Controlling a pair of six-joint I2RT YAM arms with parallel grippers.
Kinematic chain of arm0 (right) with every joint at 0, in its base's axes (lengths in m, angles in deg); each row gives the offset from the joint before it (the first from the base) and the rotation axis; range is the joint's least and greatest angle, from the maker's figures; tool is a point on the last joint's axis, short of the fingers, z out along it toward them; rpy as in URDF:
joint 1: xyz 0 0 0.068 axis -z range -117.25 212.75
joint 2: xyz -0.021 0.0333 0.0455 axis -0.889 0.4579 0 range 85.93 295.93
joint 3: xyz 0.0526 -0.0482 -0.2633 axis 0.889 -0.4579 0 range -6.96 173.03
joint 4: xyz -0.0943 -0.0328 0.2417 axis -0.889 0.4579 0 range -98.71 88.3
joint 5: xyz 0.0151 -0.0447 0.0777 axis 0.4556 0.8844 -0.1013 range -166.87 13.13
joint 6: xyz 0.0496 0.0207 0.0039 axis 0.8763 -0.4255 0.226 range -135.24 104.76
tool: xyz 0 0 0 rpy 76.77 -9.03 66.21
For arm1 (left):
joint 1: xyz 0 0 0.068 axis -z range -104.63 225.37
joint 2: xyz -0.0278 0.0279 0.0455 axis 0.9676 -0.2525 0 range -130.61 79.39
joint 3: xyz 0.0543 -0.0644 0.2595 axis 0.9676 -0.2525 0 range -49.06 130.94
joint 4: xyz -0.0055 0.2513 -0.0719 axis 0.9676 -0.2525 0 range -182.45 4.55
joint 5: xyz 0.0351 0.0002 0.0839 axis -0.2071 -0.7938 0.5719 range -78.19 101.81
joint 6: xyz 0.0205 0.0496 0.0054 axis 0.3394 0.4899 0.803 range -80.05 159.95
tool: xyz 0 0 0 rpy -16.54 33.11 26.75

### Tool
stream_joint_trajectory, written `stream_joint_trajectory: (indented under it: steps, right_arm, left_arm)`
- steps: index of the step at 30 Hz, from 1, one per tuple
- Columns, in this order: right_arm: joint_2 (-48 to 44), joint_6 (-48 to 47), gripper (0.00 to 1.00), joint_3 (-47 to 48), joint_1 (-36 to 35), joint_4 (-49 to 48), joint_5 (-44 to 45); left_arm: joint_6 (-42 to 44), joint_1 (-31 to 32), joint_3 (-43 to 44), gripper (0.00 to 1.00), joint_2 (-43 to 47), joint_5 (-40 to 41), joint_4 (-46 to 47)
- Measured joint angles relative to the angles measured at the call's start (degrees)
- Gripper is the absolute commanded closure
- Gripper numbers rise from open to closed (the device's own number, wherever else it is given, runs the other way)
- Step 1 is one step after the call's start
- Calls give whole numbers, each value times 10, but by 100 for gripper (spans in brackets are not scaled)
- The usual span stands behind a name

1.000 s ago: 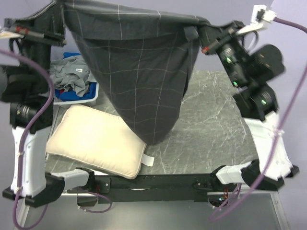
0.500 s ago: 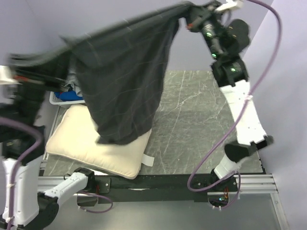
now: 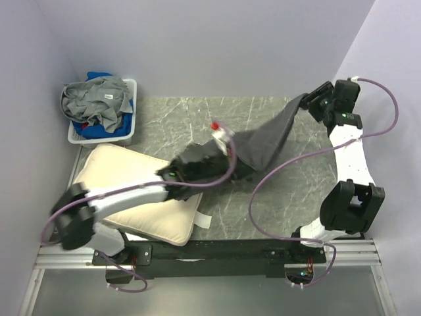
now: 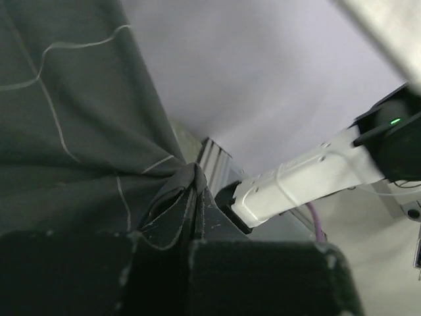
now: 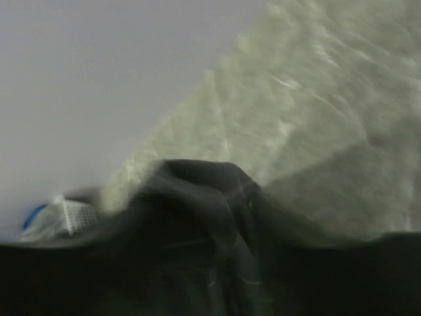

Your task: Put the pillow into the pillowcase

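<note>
The cream pillow (image 3: 131,184) lies flat at the table's front left, its white label at the right edge. The dark charcoal pillowcase (image 3: 270,141) stretches in a band from the pillow's far right corner up to the back right. My left arm reaches across the pillow, and my left gripper (image 3: 231,159) is shut on a fold of the pillowcase (image 4: 66,131), pinched at the fingertips (image 4: 191,197). My right gripper (image 3: 308,103) is at the cloth's raised far corner. In the blurred right wrist view, bunched pillowcase (image 5: 197,197) fills the space at the jaws, hiding how they stand.
A white basket (image 3: 129,131) of grey and blue clothes stands at the back left, also seen as the basket (image 5: 59,214) in the right wrist view. Lilac walls close the left, back and right. Purple cables loop beside both arms over the marbled table (image 3: 191,115).
Both arms dropped from holding the pillowcase high and spread. The left arm swung right over the pillow to mid-table, the right moved to the back right, and the cloth now hangs low between them.
</note>
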Motion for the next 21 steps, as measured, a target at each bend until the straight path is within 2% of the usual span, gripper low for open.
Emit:
stream_joint_trajectory:
  steps: [3,4,6,7,8,10,11,14,18,21]
  right_arm:
    - [12,-16,16,0,11,64,30]
    - [9,-23,9,0,11,81,37]
    - [-5,-33,6,0,10,104,53]
    - [-19,-36,1,-4,9,111,59]
    - [-36,-38,0,-13,8,113,64]
    - [-94,-39,1,-51,7,109,68]
    - [-123,-40,1,-70,7,107,68]
    - [-224,-36,1,-149,-2,85,70]
    - [-330,-19,2,-285,-28,47,71]
    - [-388,6,2,-391,-69,35,86]
  left_arm:
    - [-25,35,4,99,-95,5,53]
    - [-33,43,14,99,-129,5,62]
    - [-46,54,38,94,-187,2,74]
    - [-52,58,55,87,-218,-4,82]
    - [-59,60,72,67,-247,-10,89]
    - [-70,61,102,51,-291,-24,97]
    - [-75,61,113,40,-306,-28,98]
    - [-78,61,120,23,-315,-24,87]
    - [-86,49,103,23,-264,46,34]
    - [-96,21,85,23,-198,122,-43]
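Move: Down on the bare marble right of the pillow is where both hands are taking the pillowcase: about 9 cm right, 2 cm ahead and 16 cm below the left hand, and some 17 cm left, 25 cm back and 14 cm below the right. The pillow's middle lies roughly 35 cm left of the left hand, straight across and 13 cm lower; its white tag is about 12 cm left and 9 cm back of that hand, 15 cm below. Swinging down and to the right by some 12 cm each way, the left hand lays its end of the pillowcase onto the marble, opens at the bottom and turns back left and forward. The right hand, fingers already part open, opens wide to let its corner go, dips slightly, then draws back about 16 cm over the cloth, sinking to 9 cm lower. ##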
